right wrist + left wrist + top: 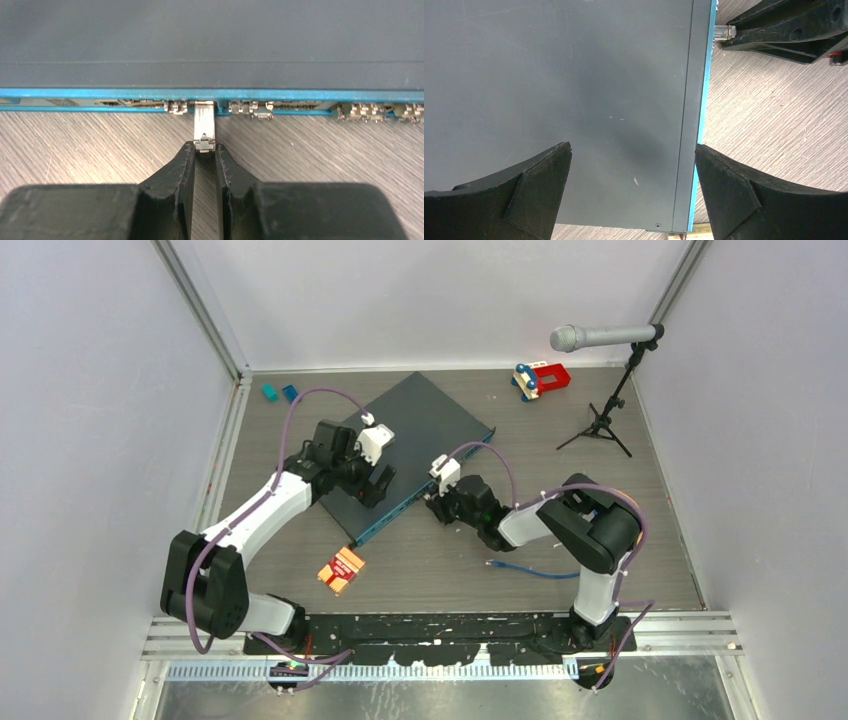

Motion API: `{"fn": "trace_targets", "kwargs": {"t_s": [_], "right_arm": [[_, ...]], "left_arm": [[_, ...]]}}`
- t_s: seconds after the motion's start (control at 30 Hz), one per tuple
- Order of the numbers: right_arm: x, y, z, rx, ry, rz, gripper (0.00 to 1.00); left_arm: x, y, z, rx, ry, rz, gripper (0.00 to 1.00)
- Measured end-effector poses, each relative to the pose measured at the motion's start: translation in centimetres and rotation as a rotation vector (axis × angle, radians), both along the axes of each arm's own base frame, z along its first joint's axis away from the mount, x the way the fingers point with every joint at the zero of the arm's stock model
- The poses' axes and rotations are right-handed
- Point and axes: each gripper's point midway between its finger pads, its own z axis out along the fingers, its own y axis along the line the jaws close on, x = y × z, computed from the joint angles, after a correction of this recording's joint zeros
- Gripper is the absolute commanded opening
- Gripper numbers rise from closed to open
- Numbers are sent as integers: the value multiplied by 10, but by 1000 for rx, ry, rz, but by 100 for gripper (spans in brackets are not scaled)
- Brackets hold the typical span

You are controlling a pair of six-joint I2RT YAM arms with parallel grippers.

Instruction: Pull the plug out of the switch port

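The switch [420, 425] is a wide dark-grey box with a teal front edge, lying at an angle mid-table. A small clear plug [204, 125] sticks out of the socket row on that edge, its front end in a port. My right gripper [204, 147] is shut on the plug's rear end, fingertips on both sides. From the left wrist the plug [722, 31] shows at the top right, held by the right gripper's fingers [784, 30]. My left gripper [634, 155] is open above the switch's [574, 90] near corner, one finger over the top, the other past the teal edge.
A loose blue cable [530, 570] lies on the table by the right arm's base. A red and yellow packet [342, 570] sits in front of the switch's near corner. A microphone on a stand [600, 337], a red toy [540, 378] and small teal blocks [270, 393] stand at the back.
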Motion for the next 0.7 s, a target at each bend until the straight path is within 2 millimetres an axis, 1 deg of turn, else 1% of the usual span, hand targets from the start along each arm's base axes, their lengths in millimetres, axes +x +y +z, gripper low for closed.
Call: {"fn": "trace_targets", "kwargs": {"t_s": [0.3,0.4,0.53,0.63,0.7], "right_arm": [[-18,-16,-1,-1,63,-25,0],[-22,-20,-1,-16,82,-26,2],[-33,-32,0,-50,108,-20,5],[-42,-40,5,-70,115,-7,8],[-46,-42,9,-76,119,8,10]], "left_arm": [[2,3,0,18,-11,-2,97],[4,5,1,33,-22,-3,97],[9,5,3,45,-31,0,97],[10,5,2,53,-25,-2,97],[11,5,1,59,-20,-6,97]]}}
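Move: The right fingers already grip the outer end of the plug, whose middle lies about 2 cm ahead and 2 cm left of the hand, level with it, partly drawn out of the switch. From the right hand, the red-and-cream packet lies some 15 cm back and 17 cm left, and the blue cable's near end about 13 cm back and 11 cm right, both at table height. The left hand has the plug about 3 cm ahead, 10 cm right and 10 cm below. Back and to the right in equal parts, the right hand draws the plug straight out of the port and away from the switch's front edge, about 6 cm in all. The fingers keep their pinch on its outer end and tip slightly farther down as they go; only near the end does the hand rise, by about 1 cm. ##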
